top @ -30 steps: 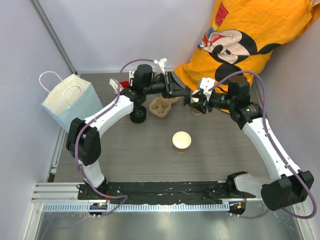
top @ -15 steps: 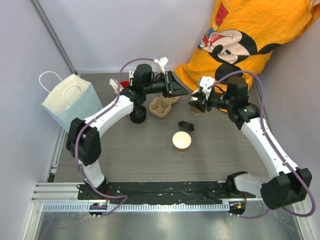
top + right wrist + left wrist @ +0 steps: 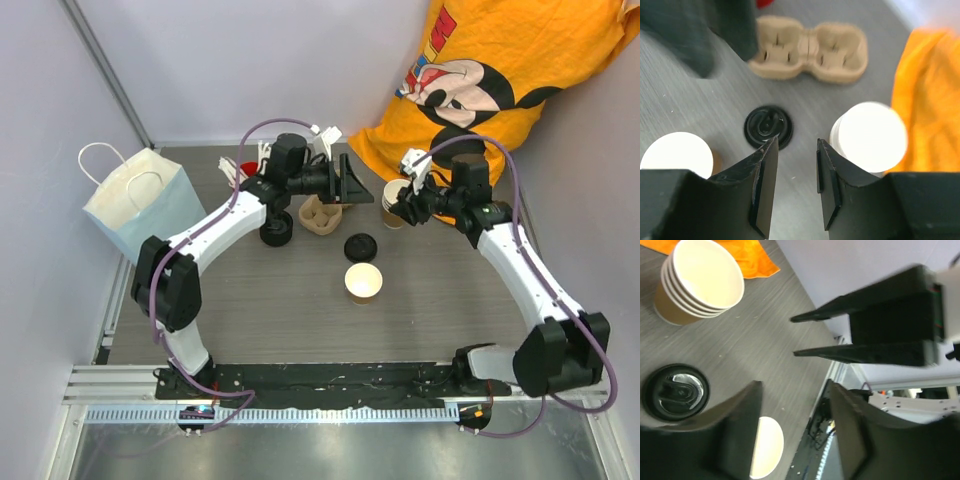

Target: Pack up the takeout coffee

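Note:
The takeout coffee cup [image 3: 363,283], brown kraft with a white inside, stands open-topped mid-table and shows in part in the wrist views [image 3: 766,446] [image 3: 675,155]. Its black lid [image 3: 360,246] lies flat on the table just behind it [image 3: 675,392] [image 3: 767,126]. My left gripper [image 3: 357,184] hovers above and behind the lid, open [image 3: 795,427], with nothing between its fingers. My right gripper [image 3: 400,208] hangs to the right of the lid, beside the stacked cups, open [image 3: 796,146] and holding nothing.
Several stacked kraft cups [image 3: 393,197] stand by the orange cloth [image 3: 480,70]. The pulp cup-carrier tray [image 3: 320,213], a stack of black lids [image 3: 276,231] and a red cup of white sticks [image 3: 245,168] sit at the back left. A pale blue paper bag [image 3: 140,205] stands far left.
The black lid left the spot where the two grippers met and dropped flat onto the table. My left gripper opened wider, and my right gripper drew back to the right.

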`<state>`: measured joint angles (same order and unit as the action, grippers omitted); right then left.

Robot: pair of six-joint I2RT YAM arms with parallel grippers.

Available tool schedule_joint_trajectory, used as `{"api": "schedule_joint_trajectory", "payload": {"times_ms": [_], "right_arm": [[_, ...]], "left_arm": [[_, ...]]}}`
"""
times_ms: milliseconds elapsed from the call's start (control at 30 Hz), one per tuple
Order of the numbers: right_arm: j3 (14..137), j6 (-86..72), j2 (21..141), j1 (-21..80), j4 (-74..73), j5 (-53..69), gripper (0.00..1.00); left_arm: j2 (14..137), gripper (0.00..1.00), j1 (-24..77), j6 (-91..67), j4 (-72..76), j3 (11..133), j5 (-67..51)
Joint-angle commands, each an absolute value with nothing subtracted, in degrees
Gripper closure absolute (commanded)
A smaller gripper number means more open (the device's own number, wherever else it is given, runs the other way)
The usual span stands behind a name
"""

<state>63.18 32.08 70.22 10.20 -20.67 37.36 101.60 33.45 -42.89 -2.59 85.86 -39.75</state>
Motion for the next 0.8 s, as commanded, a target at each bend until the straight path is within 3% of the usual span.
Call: {"api": "schedule_joint_trajectory", "payload": {"times_ms": [0,300,567,767], "right_arm": [[62.14,25.69,75.67,9.76,-22.68,34.1,0.58],[66.97,21.71,82.79,11.68,-25.13,34.1,0.54],[75.57,24.96,90.59,14.41,-31.71,32.08,0.54],[80.33,27.51,97.64,14.94,-35.06,31.91,0.57]], "left_arm": [[97.3,0.36,32.61,-36.22,-4.66,84.12,-38.76],[92.99,0.01,29.01,-26.55,-13.61,84.9,-33.93],[85.88,0.0,25.84,-12.67,-24.16,86.31,-27.69],[78.24,0.0,24.35,-6.42,-21.63,76.57,-26.28]]}}
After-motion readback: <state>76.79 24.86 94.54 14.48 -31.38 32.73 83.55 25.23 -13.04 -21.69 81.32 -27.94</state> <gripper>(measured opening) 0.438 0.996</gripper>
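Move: The black lid lies loose on the table, about 6 cm to the right hand's left, 2 cm back and some 22 cm below it. From that hand the open cup stands about 13 cm back and 6 cm left, the cup stack about 6 cm ahead and 3 cm right, and the cup carrier about 11 cm ahead and 14 cm left. From the left hand the lid is roughly 7 cm back, 3 cm right and 24 cm below. The lid is closed in on from above by the empty right hand, which drops quickly by about 9 cm, then drifts a little forward and left beside the cup stack, tipping its fingers some 25 degrees farther down and keeping them half open. The left hand spreads wide open and pulls off left towards the carrier, away from the lid, dipping slightly before it climbs, its wrist turning as it goes. ##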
